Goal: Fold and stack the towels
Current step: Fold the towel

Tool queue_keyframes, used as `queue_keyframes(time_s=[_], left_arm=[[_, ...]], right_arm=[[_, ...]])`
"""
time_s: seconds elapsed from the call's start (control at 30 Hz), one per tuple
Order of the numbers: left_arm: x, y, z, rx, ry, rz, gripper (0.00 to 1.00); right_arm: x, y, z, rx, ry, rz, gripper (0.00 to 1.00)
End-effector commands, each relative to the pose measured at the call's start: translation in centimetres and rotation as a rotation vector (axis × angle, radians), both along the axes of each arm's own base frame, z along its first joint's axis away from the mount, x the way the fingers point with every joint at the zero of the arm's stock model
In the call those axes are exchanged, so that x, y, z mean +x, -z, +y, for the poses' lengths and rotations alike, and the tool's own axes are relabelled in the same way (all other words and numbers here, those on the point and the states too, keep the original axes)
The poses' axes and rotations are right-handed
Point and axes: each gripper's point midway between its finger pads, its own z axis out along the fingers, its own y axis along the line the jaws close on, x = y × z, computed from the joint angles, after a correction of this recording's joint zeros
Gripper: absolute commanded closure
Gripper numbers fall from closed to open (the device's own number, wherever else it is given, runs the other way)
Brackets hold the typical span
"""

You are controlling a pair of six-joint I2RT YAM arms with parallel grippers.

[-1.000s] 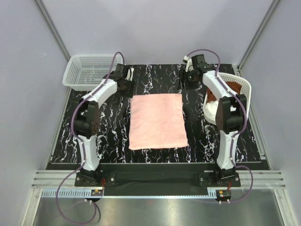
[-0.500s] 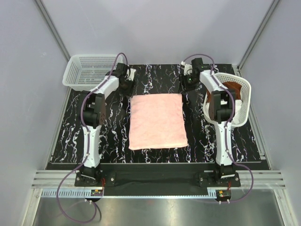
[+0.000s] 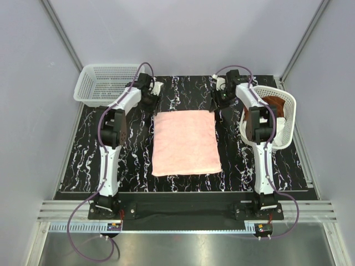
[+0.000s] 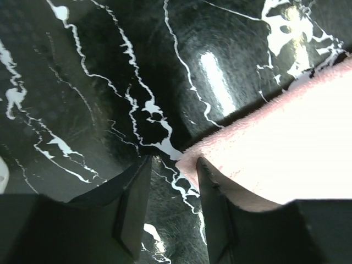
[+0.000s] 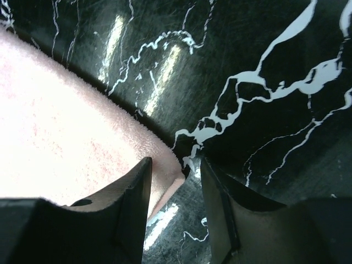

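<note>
The pale pink towel [image 3: 184, 142] lies flat in the middle of the black marbled table [image 3: 133, 160]. My left gripper [image 3: 152, 101] is open just above its far left corner; that corner [image 4: 192, 157] sits at the tips of the fingers [image 4: 212, 209]. My right gripper [image 3: 221, 100] is open at the far right corner, and that corner [image 5: 170, 165] lies between the fingers [image 5: 132, 209]. The rust-brown towel [image 3: 277, 105] shows inside the right basket. The white towel is hidden.
An empty white mesh basket [image 3: 104, 83] stands at the far left corner. A second white mesh basket [image 3: 283, 130] stands tilted at the right edge, behind my right arm. Grey walls close in the back and sides.
Both arms have stretched further out, and both grippers now sit lower at the pink towel's far corners. The towel has not moved.
</note>
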Motion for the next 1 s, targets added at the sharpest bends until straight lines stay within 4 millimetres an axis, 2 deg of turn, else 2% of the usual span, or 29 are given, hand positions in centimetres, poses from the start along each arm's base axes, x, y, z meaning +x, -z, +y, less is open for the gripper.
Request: queue_keyframes(time_s=[0.0, 0.17, 0.2, 0.27, 0.3, 0.37, 0.4, 0.47, 0.63, 0.7, 0.77, 0.87, 0.9, 0.97], left_arm=[[-0.1, -0.7, -1.0, -0.054, 0.049, 0.001, 0.58], [-0.1, -1.1, -1.1, -0.060, 0.056, -0.003, 0.67], [0.0, -1.4, -1.2, -0.061, 0.058, -0.010, 0.76], [0.2, -1.8, -1.4, -0.065, 0.060, -0.022, 0.86], [0.3, -2.2, -1.7, -0.078, 0.066, -0.030, 0.94], [0.5, -2.7, -2.0, -0.093, 0.073, -0.041, 1.00], [0.5, -2.9, -2.2, -0.098, 0.077, -0.041, 1.00], [0.7, -3.5, -2.3, -0.105, 0.077, -0.054, 1.00], [1.8, -5.4, -1.8, -0.080, 0.044, -0.118, 1.00], [2.3, -6.8, -1.6, -0.080, 0.033, -0.160, 1.00], [2.2, -7.3, -1.5, -0.080, 0.025, -0.172, 1.00], [2.0, -9.2, -1.2, -0.072, 0.012, -0.210, 1.00], [1.9, -9.6, -1.0, -0.059, 0.004, -0.221, 1.00], [1.7, -10.3, -0.9, -0.049, 0.000, -0.241, 1.00]], right_arm=[[-0.2, -0.8, 0.6, 0.039, -0.051, -0.009, 0.52], [-0.2, -1.3, 1.0, 0.056, -0.065, -0.017, 0.61], [-0.2, -1.2, 0.8, 0.051, -0.060, -0.016, 0.66], [0.1, -1.6, 0.7, 0.042, -0.065, -0.032, 0.74], [0.1, -1.7, 0.7, 0.041, -0.069, -0.036, 0.80], [0.3, -1.9, 0.7, 0.040, -0.073, -0.048, 0.85], [0.4, -2.1, 0.7, 0.040, -0.074, -0.054, 0.88], [0.7, -2.6, 0.8, 0.045, -0.081, -0.067, 0.99], [2.0, -4.9, 1.0, 0.056, -0.083, -0.137, 1.00], [2.6, -6.3, 1.1, 0.063, -0.081, -0.172, 1.00], [2.8, -6.9, 1.2, 0.068, -0.081, -0.189, 1.00], [2.6, -7.5, 1.1, 0.066, -0.077, -0.200, 1.00], [2.7, -8.5, 1.0, 0.066, -0.071, -0.217, 1.00], [2.4, -8.3, 0.9, 0.060, -0.062, -0.222, 1.00]])
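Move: Both hands hover low at the spread pink towel's far edge, fingers about half open and already around the corners. The far left corner is about 1 cm right of the left hand and 1 cm below; the far right corner is about 1 cm back from the right hand and 1 cm below. An empty white basket stands some 26 cm left and 11 cm ahead of the left hand; the laundry basket is about 28 cm right and 3 cm back from the right hand. Both hands stay down at the table and shut their fingers fully on the pink towel's two far corners, the left easing about 1 cm to the right and slightly back as it pinches, the right hand barely shifting and closing a touch later. Then both lift their pinched corners some 3.5 cm straight off the table, the right hand also going about 2.5 cm forward and the left about 1 cm forward, with hardly any turn of the wrists. ##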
